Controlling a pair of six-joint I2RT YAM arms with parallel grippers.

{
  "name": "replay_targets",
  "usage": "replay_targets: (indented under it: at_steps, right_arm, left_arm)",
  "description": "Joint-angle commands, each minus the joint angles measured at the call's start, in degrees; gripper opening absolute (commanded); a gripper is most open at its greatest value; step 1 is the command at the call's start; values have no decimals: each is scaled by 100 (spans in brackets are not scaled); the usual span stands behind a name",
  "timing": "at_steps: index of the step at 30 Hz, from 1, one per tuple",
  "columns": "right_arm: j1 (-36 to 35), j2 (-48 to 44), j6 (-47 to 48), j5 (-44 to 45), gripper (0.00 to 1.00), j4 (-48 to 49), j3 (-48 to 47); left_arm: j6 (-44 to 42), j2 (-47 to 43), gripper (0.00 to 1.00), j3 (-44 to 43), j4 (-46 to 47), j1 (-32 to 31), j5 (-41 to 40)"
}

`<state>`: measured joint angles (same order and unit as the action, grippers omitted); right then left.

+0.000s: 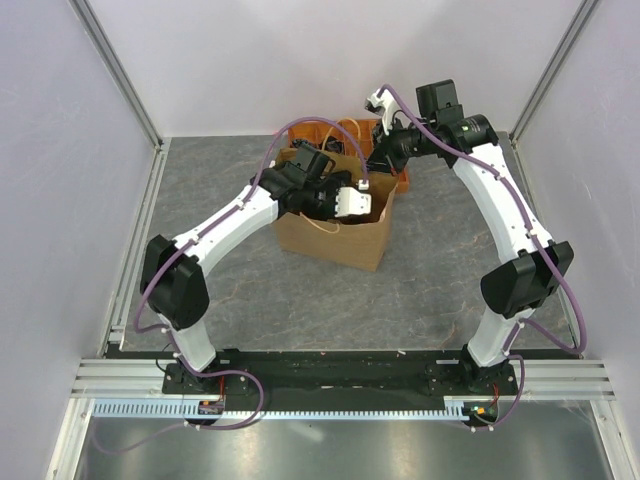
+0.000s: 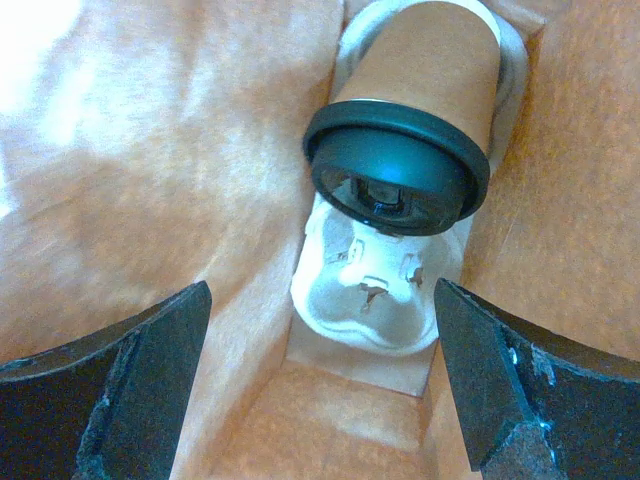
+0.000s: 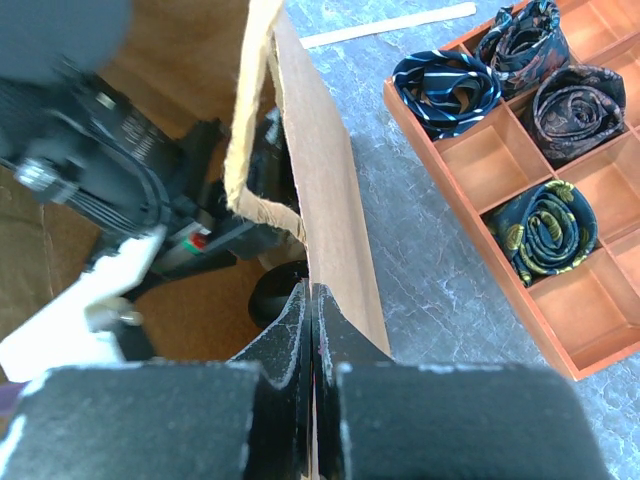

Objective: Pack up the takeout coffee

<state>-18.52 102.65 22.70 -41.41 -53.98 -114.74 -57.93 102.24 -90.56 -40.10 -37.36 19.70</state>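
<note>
In the left wrist view the takeout coffee (image 2: 400, 165), a brown paper cup with a black lid, lies inside the paper bag (image 2: 150, 200). Its lid faces the camera, and it rests on a pale moulded cup carrier (image 2: 375, 300). My left gripper (image 2: 320, 390) is open and empty, its fingers (image 2: 130, 390) apart from the cup and nearer than it. In the top view the left wrist (image 1: 350, 200) reaches into the bag (image 1: 335, 240) and hides the cup. My right gripper (image 3: 315, 300) is shut on the bag's wall (image 3: 320, 190), at the bag's back right (image 1: 388, 168).
An orange divided tray (image 3: 500, 165) with several rolled ties stands behind the bag in the top view (image 1: 345, 132). The left arm (image 3: 100, 170) fills the bag's opening. White enclosure walls stand at the left, right and back.
</note>
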Motion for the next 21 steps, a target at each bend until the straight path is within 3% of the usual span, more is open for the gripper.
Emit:
replay_targets:
  at_steps: [1, 13, 21]
  right_arm:
    - [7, -254, 182, -218, 0, 98, 66]
    - [7, -439, 419, -289, 0, 150, 294]
    - [15, -606, 595, -429, 0, 238, 478]
  left_arm:
    - [203, -467, 100, 21, 204, -16, 209]
    - [633, -889, 100, -31, 283, 168, 349]
    - [1179, -1775, 100, 240, 775, 344, 464]
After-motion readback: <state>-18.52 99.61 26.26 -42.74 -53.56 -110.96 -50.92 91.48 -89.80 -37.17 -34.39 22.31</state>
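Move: Inside the bag, the coffee cup sits about 8 cm to the right of the open left hand, level with it fore and aft, and some 8 cm lower. The carrier's empty cell is roughly 10 cm below that hand and 1 cm to its right; the bag rim pinched by the right hand is about 10 cm to the left hand's right, 3 cm ahead and 14 cm higher. From the right hand, the cup lies some 3 cm back, 3 cm left and 22 cm below. Backing out of the bag empty, the left hand rises about 8 cm, away from the cup and carrier, easing off midway and then speeding up with a slight drift to the left. Its fingers stay wide open and tip up by some 10 degrees, still pointing right and down. The right hand keeps the bag rim pinched in shut fingers and eases back barely more than 1 cm. ##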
